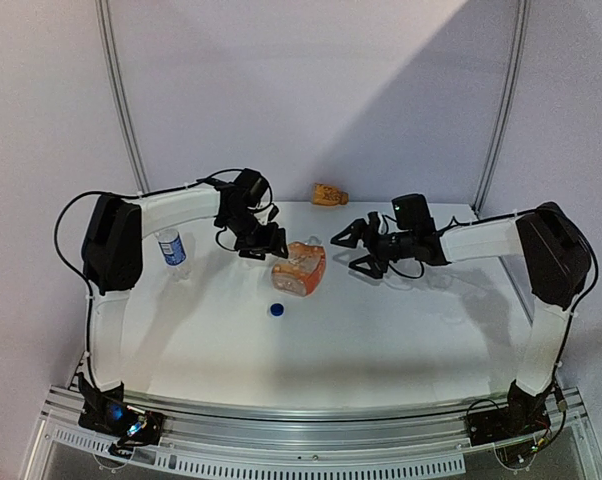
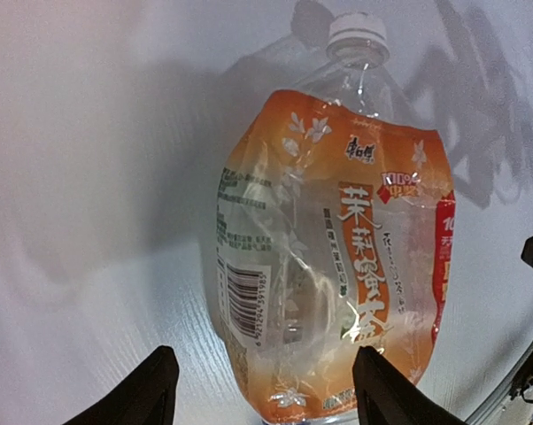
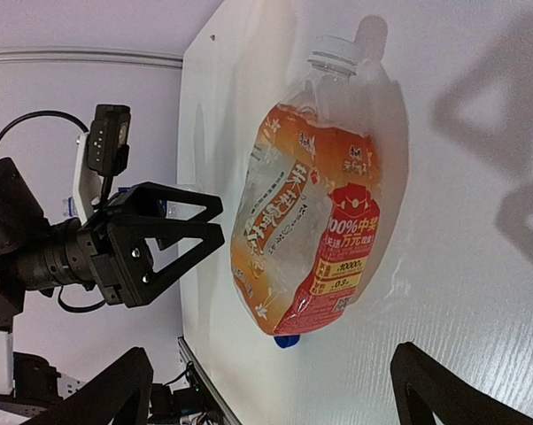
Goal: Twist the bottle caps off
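The orange bottle [image 1: 299,265] lies flat on the white table, its white cap [image 2: 359,35] still on the neck and pointing away from me. My left gripper [image 1: 261,245] hovers at the bottle's left side, open. Its fingertips [image 2: 151,390] straddle the bottle's base [image 2: 311,266] with a gap on the left. The right gripper [image 1: 356,250] stands open on the bottle's right, well apart from it [image 3: 311,212]. A loose dark blue cap [image 1: 277,309] rests on the table just in front of the bottle [image 3: 286,341]. The slim water bottle [image 1: 171,247] stands upright at the left, uncapped.
A small tan bottle [image 1: 329,194] lies at the table's back edge [image 1: 381,204]. The left arm's elbow [image 1: 111,240] hangs close beside the water bottle. The left gripper [image 3: 160,239] shows in the right wrist view, beyond the table's side edge.
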`<state>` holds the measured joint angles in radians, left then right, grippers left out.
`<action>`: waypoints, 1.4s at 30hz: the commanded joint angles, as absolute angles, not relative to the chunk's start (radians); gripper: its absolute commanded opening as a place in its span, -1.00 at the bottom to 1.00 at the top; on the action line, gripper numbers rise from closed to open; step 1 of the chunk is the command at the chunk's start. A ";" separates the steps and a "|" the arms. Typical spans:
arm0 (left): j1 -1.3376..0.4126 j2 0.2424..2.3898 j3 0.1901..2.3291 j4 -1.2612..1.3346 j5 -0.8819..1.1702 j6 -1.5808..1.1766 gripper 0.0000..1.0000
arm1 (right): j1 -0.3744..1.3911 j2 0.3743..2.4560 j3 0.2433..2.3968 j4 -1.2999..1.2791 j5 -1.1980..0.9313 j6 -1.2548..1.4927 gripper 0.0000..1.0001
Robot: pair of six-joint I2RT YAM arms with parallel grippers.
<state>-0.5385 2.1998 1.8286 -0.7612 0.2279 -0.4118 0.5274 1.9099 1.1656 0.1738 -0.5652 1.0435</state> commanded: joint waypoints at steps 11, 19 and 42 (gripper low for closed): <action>-0.514 2.314 1.904 -0.778 0.242 -0.377 0.01 | 0.533 2.095 1.305 0.171 -0.612 1.042 0.84; -0.512 2.313 1.881 -0.785 0.246 -0.358 -0.03 | 0.552 2.197 1.411 0.148 -0.622 1.046 0.81; -0.495 2.318 1.815 -0.774 0.302 -0.380 -0.11 | 0.583 2.383 1.479 0.380 -0.612 1.344 0.37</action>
<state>-0.5110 2.2837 1.8709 -0.7357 0.2985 -0.3752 0.5652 2.3310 1.4666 0.3008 -0.6067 1.2549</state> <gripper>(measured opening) 0.450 0.709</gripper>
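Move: The orange bottle lies with its white cap pointing forward. Its middle is about 10 cm left, 4 cm ahead and 9 cm below the right hand. From that hand the loose blue cap is roughly 16 cm left and 7 cm back, the brown bottle some 27 cm ahead and 4 cm left. From the left hand the orange bottle is about 5 cm right, 2 cm ahead and 4 cm down; the blue cap is 10 cm back, level sideways. Down, leftward and forward in steps, the right hand comes about 11 cm onto the orange bottle's right side, one finger above the body and the other low beside it, tipping down some 10 degrees and partly closing. The left hand sinks 2 cm at the bottle's left edge, eases forward 1 cm and narrows its fingers, then stays there, seemingly touching the bottle. ##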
